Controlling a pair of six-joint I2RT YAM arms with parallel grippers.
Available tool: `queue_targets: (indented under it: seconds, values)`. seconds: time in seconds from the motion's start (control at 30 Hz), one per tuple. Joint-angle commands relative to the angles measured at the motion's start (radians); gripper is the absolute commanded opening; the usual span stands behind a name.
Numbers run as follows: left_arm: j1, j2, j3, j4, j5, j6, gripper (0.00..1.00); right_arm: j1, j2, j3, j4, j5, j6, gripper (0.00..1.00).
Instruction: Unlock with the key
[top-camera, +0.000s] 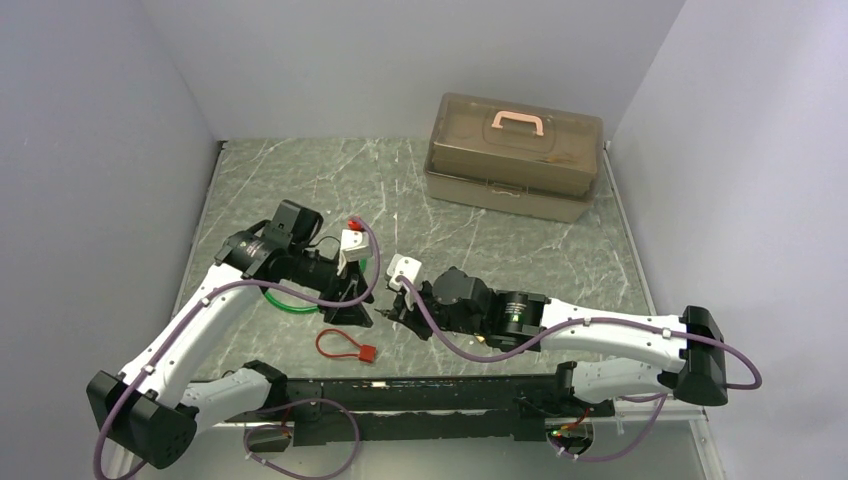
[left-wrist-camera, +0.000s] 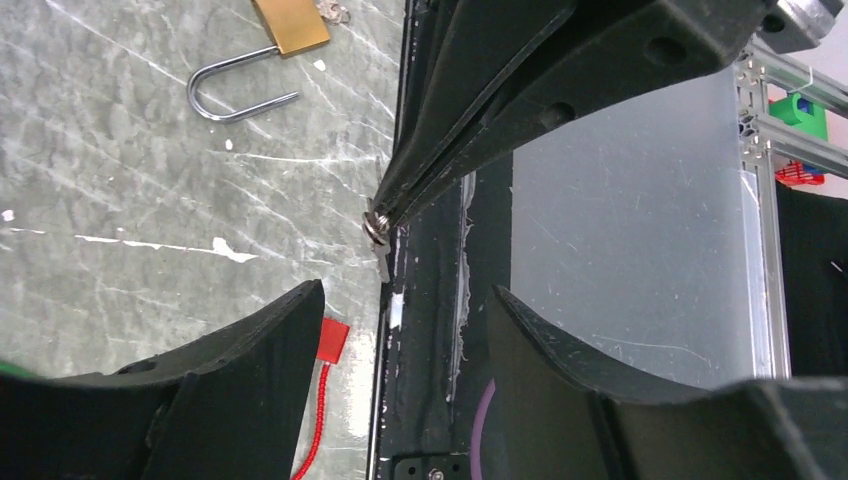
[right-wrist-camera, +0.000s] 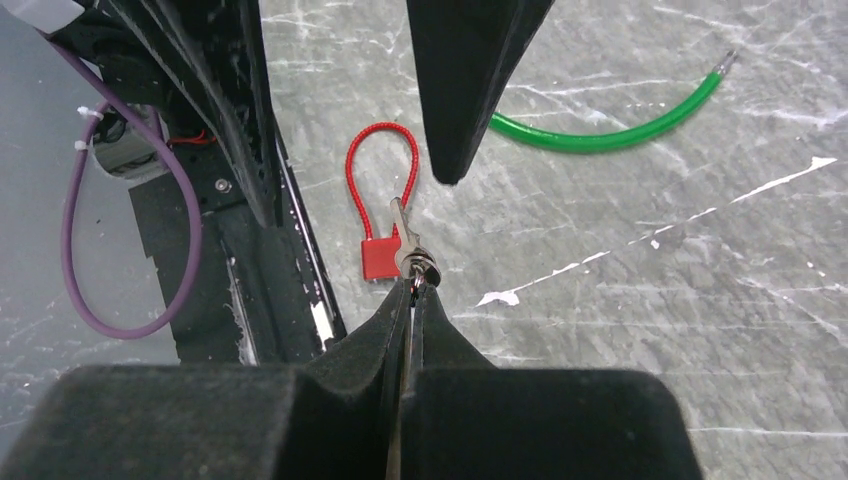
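Observation:
My right gripper (right-wrist-camera: 413, 285) is shut on a small silver key (right-wrist-camera: 410, 250), whose blade sticks out past the fingertips above the table. In the left wrist view the same key (left-wrist-camera: 378, 232) hangs at the tip of the right arm's closed fingers (left-wrist-camera: 480, 120). A brass padlock (left-wrist-camera: 290, 25) lies at the top of that view; one leg of its steel shackle (left-wrist-camera: 232, 95) looks free of the body. My left gripper (left-wrist-camera: 405, 290) is open with nothing between its fingers, just beside the key. In the top view both grippers meet near the table's front middle, left (top-camera: 352, 305) and right (top-camera: 392, 315).
A red cable lock (top-camera: 345, 348) lies near the front edge, below the key (right-wrist-camera: 380, 258). A green cable (right-wrist-camera: 610, 130) curves under the left arm. A brown toolbox with a pink handle (top-camera: 515, 155) stands at the back right. The black front rail (left-wrist-camera: 430, 350) runs along the table edge.

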Motion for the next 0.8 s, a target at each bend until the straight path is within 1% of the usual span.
queue_targets:
  seconds: [0.0,0.07,0.2,0.33,0.4,0.47,0.53,0.7,0.77]
  values:
    - [-0.017,0.003,0.025,-0.017,0.042,0.025,0.64,-0.001,-0.002,0.066,-0.021,0.020,-0.034,0.00]
    - [-0.016,0.004,0.027,-0.009,0.049,0.008,0.64,-0.001,-0.001,0.073,-0.024,0.020,-0.038,0.00]
    - [-0.016,0.005,0.029,0.015,0.046,-0.020,0.60,0.000,0.009,0.090,-0.029,0.015,-0.043,0.00]
    - [-0.017,0.007,0.017,0.042,0.055,-0.049,0.60,0.006,0.024,0.105,-0.026,0.015,-0.048,0.00]
    - [-0.017,0.006,0.004,0.062,0.044,-0.071,0.58,0.008,0.031,0.112,-0.022,0.013,-0.050,0.00]
    - [-0.016,0.003,0.000,0.076,0.028,-0.083,0.51,0.011,0.040,0.119,-0.020,0.013,-0.052,0.00]
    - [-0.017,0.001,-0.004,0.080,0.007,-0.091,0.43,0.013,0.043,0.121,-0.018,0.015,-0.052,0.00]
    - [-0.017,-0.017,-0.023,0.102,-0.061,-0.110,0.17,0.018,0.036,0.125,-0.020,0.017,-0.053,0.00]
    - [-0.017,-0.019,-0.019,0.095,-0.076,-0.104,0.11,0.021,0.033,0.124,-0.023,0.025,-0.054,0.00]
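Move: The key juts leftward from the right fingertips, its middle about 2 cm left, 1 cm forward and 1 cm below that hand. From the open left hand the key lies some 3 cm to the right, 1 cm ahead and 2 cm lower. On the table, about 21 cm below the left hand, the red lock sits roughly 3 cm ahead and 2 cm left, and the brass padlock about 8 cm ahead and 21 cm right. Up and then leftward, about 1 cm each way, the right hand eases the key it still pinches towards the left fingers. The left hand nearly holds its place, pointing right and down; it drifts slightly back and right, then comes forward about 1 cm as its fingers go from well open to nearly shut, their tips closing on the key's protruding end. ##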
